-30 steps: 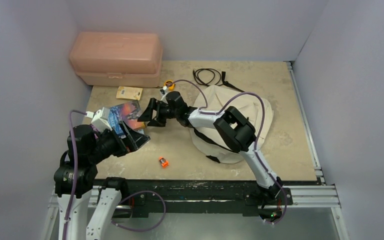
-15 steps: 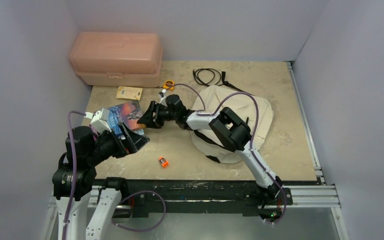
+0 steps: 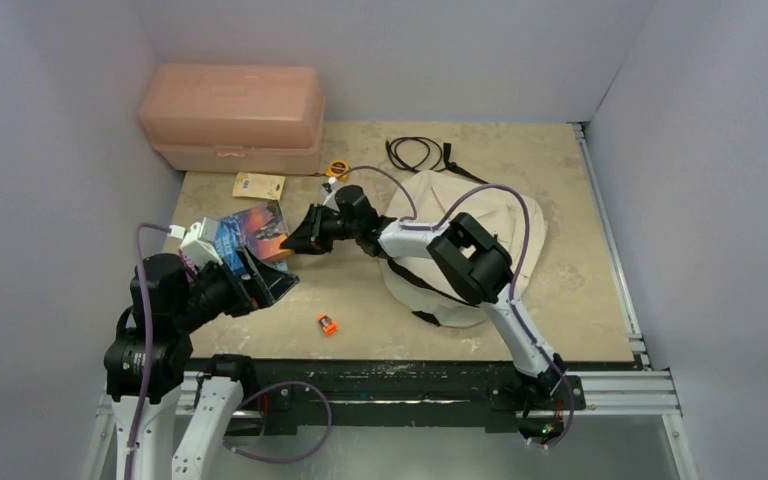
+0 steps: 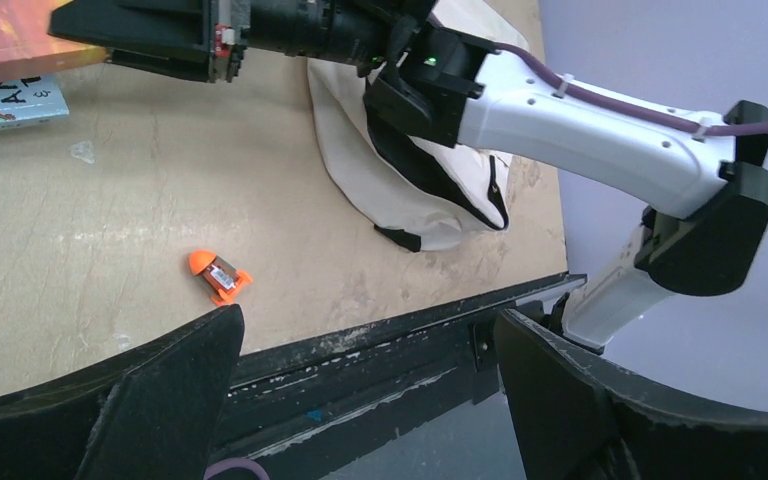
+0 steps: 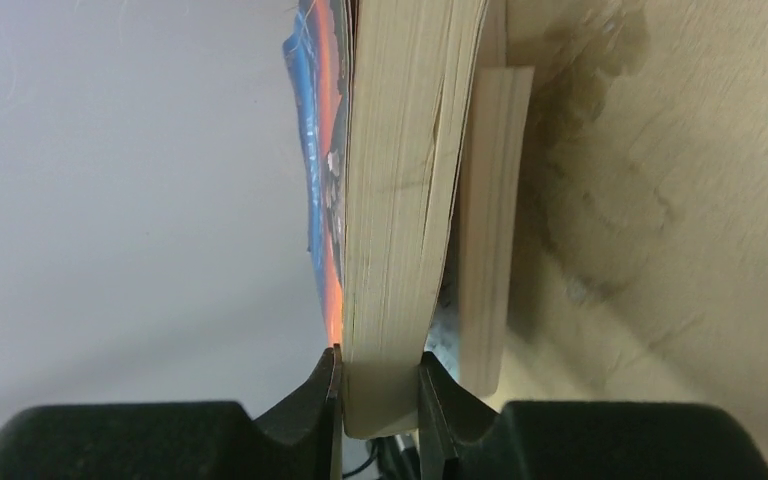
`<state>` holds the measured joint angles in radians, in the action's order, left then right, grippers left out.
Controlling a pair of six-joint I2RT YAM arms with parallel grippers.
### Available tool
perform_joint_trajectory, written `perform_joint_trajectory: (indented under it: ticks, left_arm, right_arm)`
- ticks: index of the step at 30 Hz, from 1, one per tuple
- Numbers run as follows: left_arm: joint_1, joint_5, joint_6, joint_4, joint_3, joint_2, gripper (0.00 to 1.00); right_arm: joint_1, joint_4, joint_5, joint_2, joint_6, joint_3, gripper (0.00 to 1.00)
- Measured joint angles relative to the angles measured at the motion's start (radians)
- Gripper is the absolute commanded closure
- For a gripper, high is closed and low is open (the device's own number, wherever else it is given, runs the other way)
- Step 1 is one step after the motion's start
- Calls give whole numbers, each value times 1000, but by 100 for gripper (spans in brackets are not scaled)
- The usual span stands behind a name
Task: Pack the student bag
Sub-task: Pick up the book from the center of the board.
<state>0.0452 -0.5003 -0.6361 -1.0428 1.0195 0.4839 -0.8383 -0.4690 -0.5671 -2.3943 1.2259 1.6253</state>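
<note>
The student bag is a cream fabric backpack lying flat at mid-table right, partly under the right arm; the left wrist view catches its near end. A paperback book with a blue and orange cover lies left of it, on top of a second, thinner book. My right gripper reaches left across the table and is shut on the top book's page edge, one finger on each cover. Above the table's front left edge, my left gripper hangs open and holds nothing.
A pink rigid plastic box stands at the back left. A small tan card and an orange ring lie in front of it. A black cord lies behind the bag. A small orange object sits near the front edge.
The right gripper's jaws have closed from wide open onto the edge of the top book. The left arm has barely moved.
</note>
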Motion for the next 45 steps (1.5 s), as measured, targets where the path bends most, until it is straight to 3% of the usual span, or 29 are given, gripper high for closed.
perform_joint_trajectory:
  ticks: [7,12,17,23,31,41,45]
  left_arm:
    - [0,46,-64,2,0,23,6]
    - [0,98,-181,48,-41,57,6]
    - [0,188,-211,111,-64,175,3]
    - [-43,344,-124,180,-39,394,0]
    - [-220,429,-98,318,-119,621,2]
    - [-244,420,-39,396,-126,794,5]
    - [-247,403,-36,415,-127,809,6]
  right_arm:
    - [37,108,-40,187,2,-108,100]
    - [77,85,-63,282,19,-230,100]
    - [97,39,-80,266,29,-248,100]
    - [97,-103,-91,173,42,-248,99]
    - [98,-203,-121,105,42,-245,78]
    - [99,-285,-143,3,58,-169,46]
    - [98,-313,-150,-56,73,-103,38]
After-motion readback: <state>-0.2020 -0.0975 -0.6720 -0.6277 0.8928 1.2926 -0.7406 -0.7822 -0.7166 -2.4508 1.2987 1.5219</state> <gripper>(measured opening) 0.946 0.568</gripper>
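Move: The book lies roughly 17 cm ahead of the left hand, 11 cm to its left and 20 cm below; the orange rocket sits about 3 cm back, 9 cm right and 23 cm below that hand. The right hand already grips the book's right edge, its middle about 10 cm to this hand's left and 1 cm ahead; the cream card lies some 15 cm ahead and 8 cm left, the tape measure 19 cm ahead and 12 cm right, both about 4 cm lower. Right hand lifts the book about 7 cm rightward, lowers, opens; open left hand descends forward-left over the book. ##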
